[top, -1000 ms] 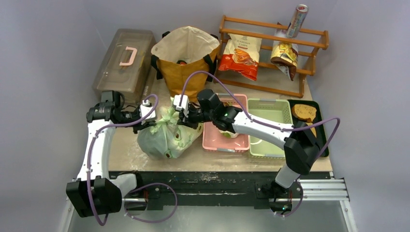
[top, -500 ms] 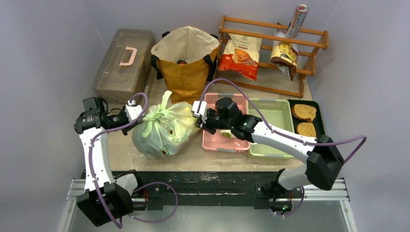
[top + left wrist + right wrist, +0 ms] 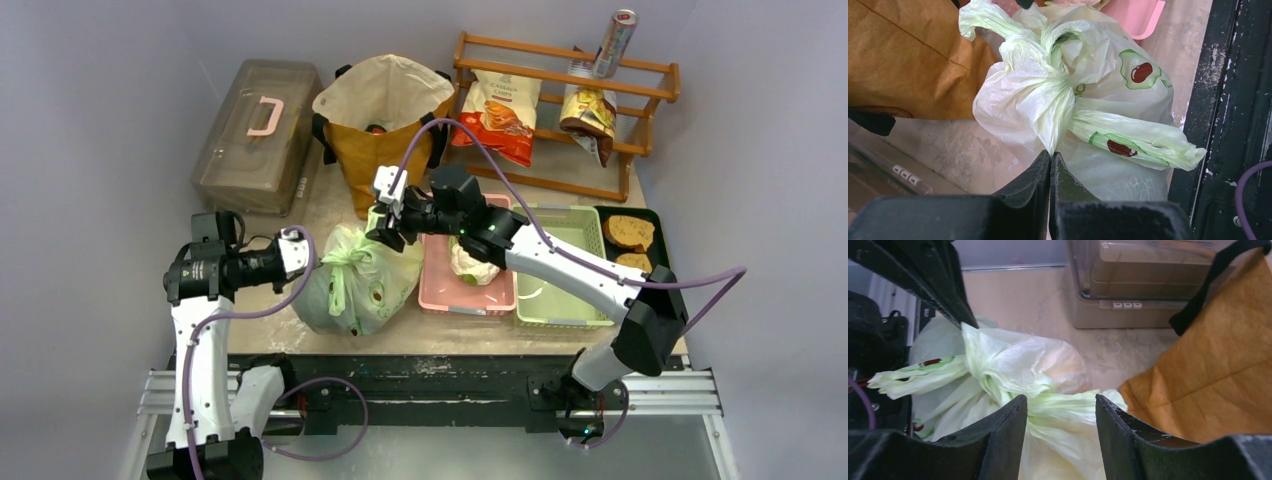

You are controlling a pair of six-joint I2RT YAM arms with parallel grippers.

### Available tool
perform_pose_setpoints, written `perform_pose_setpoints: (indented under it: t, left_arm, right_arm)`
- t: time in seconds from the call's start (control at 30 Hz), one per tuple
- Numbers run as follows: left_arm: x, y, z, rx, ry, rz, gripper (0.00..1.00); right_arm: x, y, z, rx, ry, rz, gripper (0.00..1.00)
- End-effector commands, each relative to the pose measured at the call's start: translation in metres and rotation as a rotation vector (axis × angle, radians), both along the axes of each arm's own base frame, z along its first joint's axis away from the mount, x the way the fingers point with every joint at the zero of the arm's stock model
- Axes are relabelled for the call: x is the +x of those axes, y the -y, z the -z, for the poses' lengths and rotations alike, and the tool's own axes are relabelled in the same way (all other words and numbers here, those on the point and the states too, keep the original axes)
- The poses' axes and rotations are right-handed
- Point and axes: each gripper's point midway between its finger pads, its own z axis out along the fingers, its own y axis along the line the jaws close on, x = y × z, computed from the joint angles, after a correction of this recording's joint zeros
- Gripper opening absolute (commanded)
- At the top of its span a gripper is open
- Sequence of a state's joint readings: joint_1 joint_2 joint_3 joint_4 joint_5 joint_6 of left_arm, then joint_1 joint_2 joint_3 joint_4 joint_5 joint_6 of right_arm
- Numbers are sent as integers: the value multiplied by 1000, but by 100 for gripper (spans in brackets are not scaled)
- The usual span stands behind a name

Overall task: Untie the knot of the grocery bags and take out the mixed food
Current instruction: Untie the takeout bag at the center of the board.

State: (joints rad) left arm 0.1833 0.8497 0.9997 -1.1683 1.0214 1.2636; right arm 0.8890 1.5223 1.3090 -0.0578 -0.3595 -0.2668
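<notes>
The pale-green plastic bag (image 3: 365,290) lies at the table's front, next to the mustard tote (image 3: 385,130). Its knot (image 3: 1060,82) is tied, with one long printed tail (image 3: 1135,142) lying toward the table edge. My left gripper (image 3: 1050,154) is shut, pinching a fold of the bag's film just below the knot; from above it sits at the bag's left side (image 3: 312,262). My right gripper (image 3: 1060,402) is open over the bag's top (image 3: 383,238), its fingers either side of a twisted green strand beside the knot (image 3: 1000,387). A pale leafy vegetable (image 3: 470,265) lies in the pink basket (image 3: 440,300).
A grey lidded box (image 3: 258,130) stands at the back left. A wooden rack (image 3: 560,180) at the back right holds chip bags and a can (image 3: 615,30). A green basket (image 3: 560,300) and a black tray (image 3: 655,300) with bread sit right of the pink basket.
My right gripper has opened and moved up over the bag's top. My left gripper, still shut, has come back right toward the bag, which has shifted and slackened.
</notes>
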Motion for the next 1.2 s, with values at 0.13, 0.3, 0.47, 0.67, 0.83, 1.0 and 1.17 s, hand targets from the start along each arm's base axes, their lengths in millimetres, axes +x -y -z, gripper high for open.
perform_pose_setpoints:
  t: [0.13, 0.3, 0.47, 0.67, 0.83, 1.0, 1.17]
  left_arm:
    - [4, 10, -33, -57, 95, 35, 0]
    - [3, 11, -33, -55, 97, 40, 0]
    - [2, 8, -24, -35, 83, 24, 0]
    - [16, -13, 10, 27, 18, -50, 0]
    - [24, -24, 12, 15, 18, -73, 0]
    - [13, 5, -27, -35, 113, 17, 35]
    - [4, 35, -60, -41, 230, 100, 54]
  right_arm:
    - [-51, -20, 22, -7, -62, -181, 49]
    - [-38, -26, 32, -36, -46, -142, 44]
    - [-30, -22, 38, -81, -46, -97, 0]
    - [-22, 24, 32, -87, 13, 4, 0]
    - [-8, 46, 29, -45, -28, 76, 0]
    - [-12, 35, 32, -7, -77, 55, 0]
    - [-11, 28, 34, 2, -117, 51, 0]
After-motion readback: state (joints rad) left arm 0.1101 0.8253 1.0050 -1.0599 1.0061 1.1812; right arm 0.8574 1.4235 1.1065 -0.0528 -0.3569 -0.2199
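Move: The knot of the grocery bag lies about 4 cm back, 4 cm left and 6 cm below the open right hand. The pink basket's middle is some 18 cm to this hand's right, 4 cm back and 19 cm down; the brown tote stands about 12 cm ahead, 2 cm right. From the left hand, already pinching a gathered tip of the bag, the knot is roughly 5 cm right, 2 cm ahead and slightly below. Right hand sinks 6 cm back onto the knot, pinches plastic and pulls 6 right; left dips rightward, releases, withdraws. ##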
